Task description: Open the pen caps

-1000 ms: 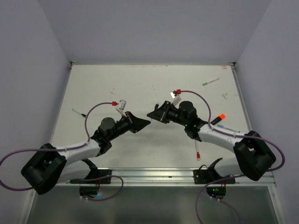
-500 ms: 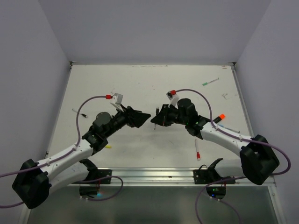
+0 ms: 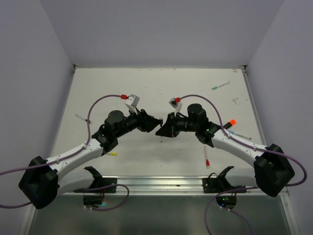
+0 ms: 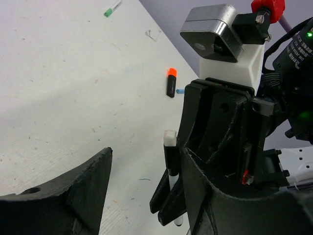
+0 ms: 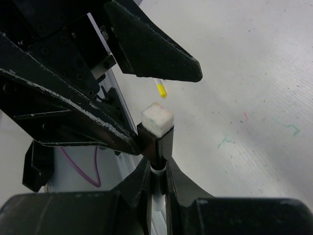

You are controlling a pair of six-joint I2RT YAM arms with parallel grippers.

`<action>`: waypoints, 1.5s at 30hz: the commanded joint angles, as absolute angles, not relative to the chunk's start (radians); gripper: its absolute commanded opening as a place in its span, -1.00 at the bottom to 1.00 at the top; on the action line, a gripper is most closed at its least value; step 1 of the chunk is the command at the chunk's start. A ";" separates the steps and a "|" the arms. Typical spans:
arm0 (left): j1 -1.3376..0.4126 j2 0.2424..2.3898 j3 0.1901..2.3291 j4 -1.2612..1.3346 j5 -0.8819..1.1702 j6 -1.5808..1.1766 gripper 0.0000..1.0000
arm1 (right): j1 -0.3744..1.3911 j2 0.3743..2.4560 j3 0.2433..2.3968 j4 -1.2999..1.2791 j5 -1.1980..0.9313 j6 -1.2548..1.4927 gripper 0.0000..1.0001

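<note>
My right gripper (image 3: 163, 130) (image 5: 157, 165) is shut on a thin white pen barrel (image 5: 157, 182) and holds it above the table. The pen's black cap (image 5: 157, 143) (image 4: 171, 157), with a white square end, sticks out past the fingertips. My left gripper (image 3: 153, 120) (image 4: 145, 152) is open, its jaws standing either side of the cap. One left finger (image 5: 73, 122) touches the cap's side and the other (image 5: 151, 54) is apart from it. The cap sits on the pen.
Lying on the table are an orange-capped black marker (image 3: 230, 123) (image 4: 171, 81), a green-capped pen (image 3: 220, 86) at the back right, a red-capped pen (image 3: 207, 157), a yellow-capped pen (image 3: 111, 153) (image 5: 161, 89) and a pen (image 3: 83, 118) at the left.
My left gripper has moved right and now has its open jaws around the cap of the pen. My right gripper, with the pen, has shifted slightly down and left.
</note>
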State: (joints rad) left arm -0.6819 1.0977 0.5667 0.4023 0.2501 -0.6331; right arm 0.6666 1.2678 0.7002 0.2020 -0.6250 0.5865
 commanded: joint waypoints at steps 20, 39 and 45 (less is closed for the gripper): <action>-0.681 1.181 0.572 0.529 0.396 -0.672 -0.04 | 0.666 1.284 0.661 0.337 -0.713 0.634 -1.00; -0.681 1.158 0.730 0.138 -0.170 -0.876 -1.00 | 0.784 1.319 0.727 0.003 -0.169 0.526 -1.00; -0.677 1.175 0.814 0.090 -0.250 -0.870 -1.00 | 0.821 1.353 0.764 -0.090 -0.048 0.486 -1.00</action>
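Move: The black pen cap stands upright between the left hand's open fingers, about 3 cm to the right and 1 cm back of it, level with it. The right hand already grips the barrel, with the cap some 3 cm straight above it. Down on the table, about 18 cm below the left hand, the red pen lies roughly 25 cm right and 10 cm back, the yellow pen 27 cm left and 7 cm back. The left fingers shut on the cap and pinch it just above the right hand's fingers, after easing about 3 cm right and back; the right hand keeps its grip on the barrel. Both hands then carry the pen forward some 4 cm and slightly down, the left also drawing left, turning about 20 degrees counter-clockwise and tipping down, while the right turns clockwise by nearly as much. ##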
